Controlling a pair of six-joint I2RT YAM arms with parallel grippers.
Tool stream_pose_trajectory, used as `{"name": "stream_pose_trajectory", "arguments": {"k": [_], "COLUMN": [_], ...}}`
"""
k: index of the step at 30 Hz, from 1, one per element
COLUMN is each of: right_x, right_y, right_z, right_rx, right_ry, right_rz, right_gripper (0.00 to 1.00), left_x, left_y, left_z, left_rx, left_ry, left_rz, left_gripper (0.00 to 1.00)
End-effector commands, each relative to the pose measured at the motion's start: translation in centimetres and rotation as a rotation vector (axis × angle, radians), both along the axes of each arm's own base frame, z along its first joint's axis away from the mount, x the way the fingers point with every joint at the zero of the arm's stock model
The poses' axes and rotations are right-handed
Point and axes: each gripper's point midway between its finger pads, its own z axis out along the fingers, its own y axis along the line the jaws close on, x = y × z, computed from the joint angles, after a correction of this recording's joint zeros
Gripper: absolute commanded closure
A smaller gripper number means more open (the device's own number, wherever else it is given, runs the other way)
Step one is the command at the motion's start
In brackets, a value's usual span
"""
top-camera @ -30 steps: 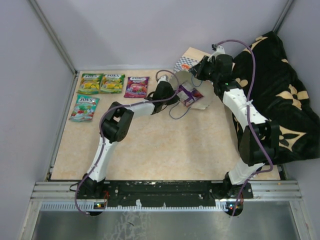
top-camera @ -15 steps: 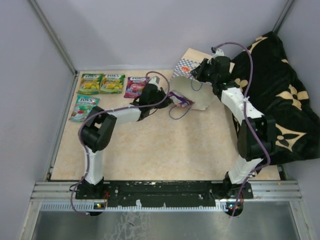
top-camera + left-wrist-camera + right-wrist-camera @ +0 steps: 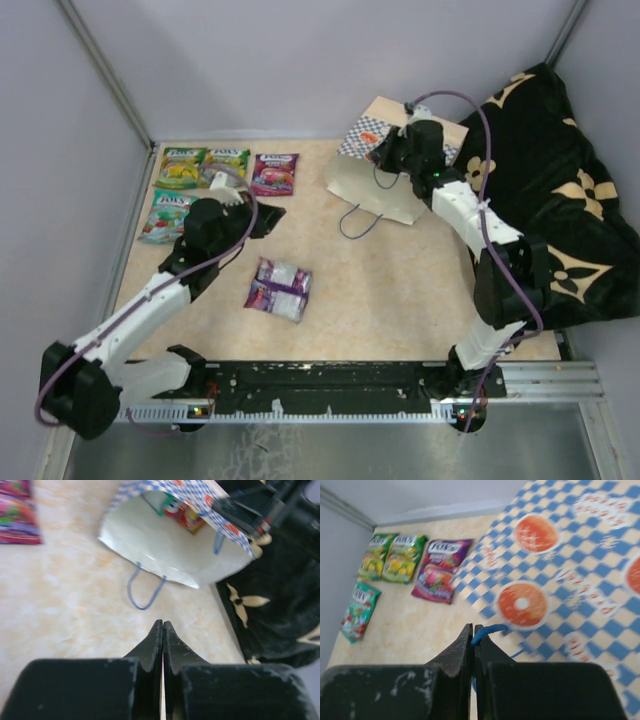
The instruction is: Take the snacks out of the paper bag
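The paper bag (image 3: 385, 185) lies on its side at the back of the table, mouth facing the front. My right gripper (image 3: 388, 156) is shut on its blue cord handle (image 3: 487, 630), above the checkered side (image 3: 560, 580). An orange-red snack (image 3: 187, 514) shows inside the open bag (image 3: 165, 545). A purple snack (image 3: 279, 289) lies loose on the table near the front middle. Two green-yellow pouches (image 3: 180, 167) (image 3: 225, 165), a purple one (image 3: 272, 173) and a teal one (image 3: 166, 215) lie at the back left. My left gripper (image 3: 268, 214) is shut and empty, left of the bag.
A black cloth with tan flowers (image 3: 560, 200) is heaped along the right side, against the bag. The bag's other blue handle loop (image 3: 358, 222) lies on the table in front of its mouth. Grey walls close in the left, back and right.
My left arm has drawn back from the bag's mouth to the left. The purple pouch it pulled out now lies on the table. My right gripper has shifted slightly left, still holding the handle.
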Motion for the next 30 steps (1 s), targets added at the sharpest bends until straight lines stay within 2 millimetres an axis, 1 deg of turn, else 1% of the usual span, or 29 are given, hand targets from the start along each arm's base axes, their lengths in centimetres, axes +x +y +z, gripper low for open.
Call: {"name": "stream_pose_trajectory", "arguments": {"k": [1,3,4,5,6,7,8,9,10,11,12,13,14,15,16,19,22,23,24,25,28,29,30], "right_x": [-5.3,-7.0,-7.2,-7.0,-6.3,-5.0,-3.3,-1.2,1.2,3.4,5.7,7.1,7.8,8.1,8.0,7.0,5.6,4.8,4.1,3.1,-0.2,-1.5,-2.9], "right_y": [6.0,8.4,8.9,9.0,8.5,7.1,5.2,2.8,0.0,-2.8,-6.0,-7.2,-7.8,-7.6,-6.9,-4.5,-2.6,-2.0,-1.3,-0.6,1.8,2.6,3.5], "right_z": [5.9,5.9,5.9,5.9,5.8,5.5,5.1,4.4,3.3,2.8,0.6,0.2,-0.5,-0.6,-0.6,-0.8,-0.9,-0.4,-0.2,0.1,1.1,1.3,1.9], "right_rx": [-0.020,-0.021,-0.017,-0.017,-0.029,-0.035,-0.017,0.025,0.070,0.111,0.123,0.118,0.107,0.105,0.111,0.067,0.044,0.040,0.029,0.013,-0.035,-0.039,-0.030], "right_ry": [-0.166,-0.174,-0.178,-0.179,-0.183,-0.175,-0.158,-0.131,-0.095,-0.073,-0.026,-0.011,0.016,0.014,0.008,-0.003,0.001,-0.007,-0.011,-0.015,-0.036,-0.041,-0.055], "right_rz": [0.121,0.177,0.194,0.198,0.186,0.156,0.122,0.084,0.042,-0.002,-0.059,-0.076,-0.085,-0.075,-0.058,-0.034,0.006,0.022,0.039,0.056,0.101,0.119,0.134], "right_gripper": [1.00,1.00,1.00,1.00,1.00,1.00,1.00,1.00,1.00,1.00,1.00,1.00,1.00,1.00,1.00,1.00,1.00,1.00,1.00,1.00,1.00,1.00,1.00], "left_x": [-1.6,-2.1,-2.4,-2.6,-2.8,-2.9,-3.1,-3.2,-3.3,-3.4,-3.5,-3.6,-3.7,-3.8,-3.8,-3.4,-3.3,-3.5,-3.6,-3.8,-4.6,-4.9,-5.2], "left_y": [5.2,6.8,7.4,7.8,8.1,8.2,8.3,8.3,8.2,8.2,8.1,7.8,7.5,7.2,7.0,6.5,5.7,5.5,5.5,5.5,6.1,6.3,6.4], "left_z": [-2.2,-1.8,-1.9,-2.2,-2.6,-3.1,-3.7,-4.5,-5.3,-6.1,-6.9,-7.7,-8.5,-9.4,-9.9,-10.9,-11.2,-11.4,-11.8,-12.2,-13.5,-13.9,-14.3], "left_rx": [0.103,0.125,0.137,0.151,0.164,0.177,0.194,0.210,0.225,0.237,0.248,0.253,0.257,0.263,0.266,0.278,0.296,0.301,0.309,0.317,0.333,0.334,0.336], "left_ry": [0.063,0.051,0.052,0.058,0.067,0.078,0.092,0.114,0.134,0.153,0.174,0.190,0.208,0.226,0.241,0.273,0.283,0.289,0.298,0.305,0.332,0.340,0.349], "left_rz": [0.128,0.180,0.199,0.212,0.218,0.217,0.212,0.206,0.198,0.190,0.180,0.164,0.142,0.127,0.116,0.098,0.044,0.023,0.016,0.013,0.020,0.021,0.020], "left_gripper": [1.00,1.00,1.00,1.00,1.00,1.00,1.00,1.00,0.99,0.95,0.88,0.80,0.71,0.62,0.54,0.43,0.31,0.28,0.18,0.10,0.02,0.01,0.01]}}
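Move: The purple snack, already out of my left fingers, lies about 10 cm back, 2 cm left and some 23 cm below them. From my left hand the pink snack is about 28 cm ahead and 5 cm left, the teal snack 13 cm ahead and 34 cm left, both on the table. My right fingers hold the paper bag's blue handle; the bag's middle is roughly 13 cm ahead, 7 cm right and 16 cm below them. My left hand swings about 7 cm left, then sinks some 13 cm towards the purple snack, easing back 4 cm, tipping down and rolling its left side up about 20 degrees as the shut fingers open wide. Keeping the handle pinched, my right hand shakes the paper bag: back-left, a long sweep forward-right of about 25 cm while sinking, then back-left again. ##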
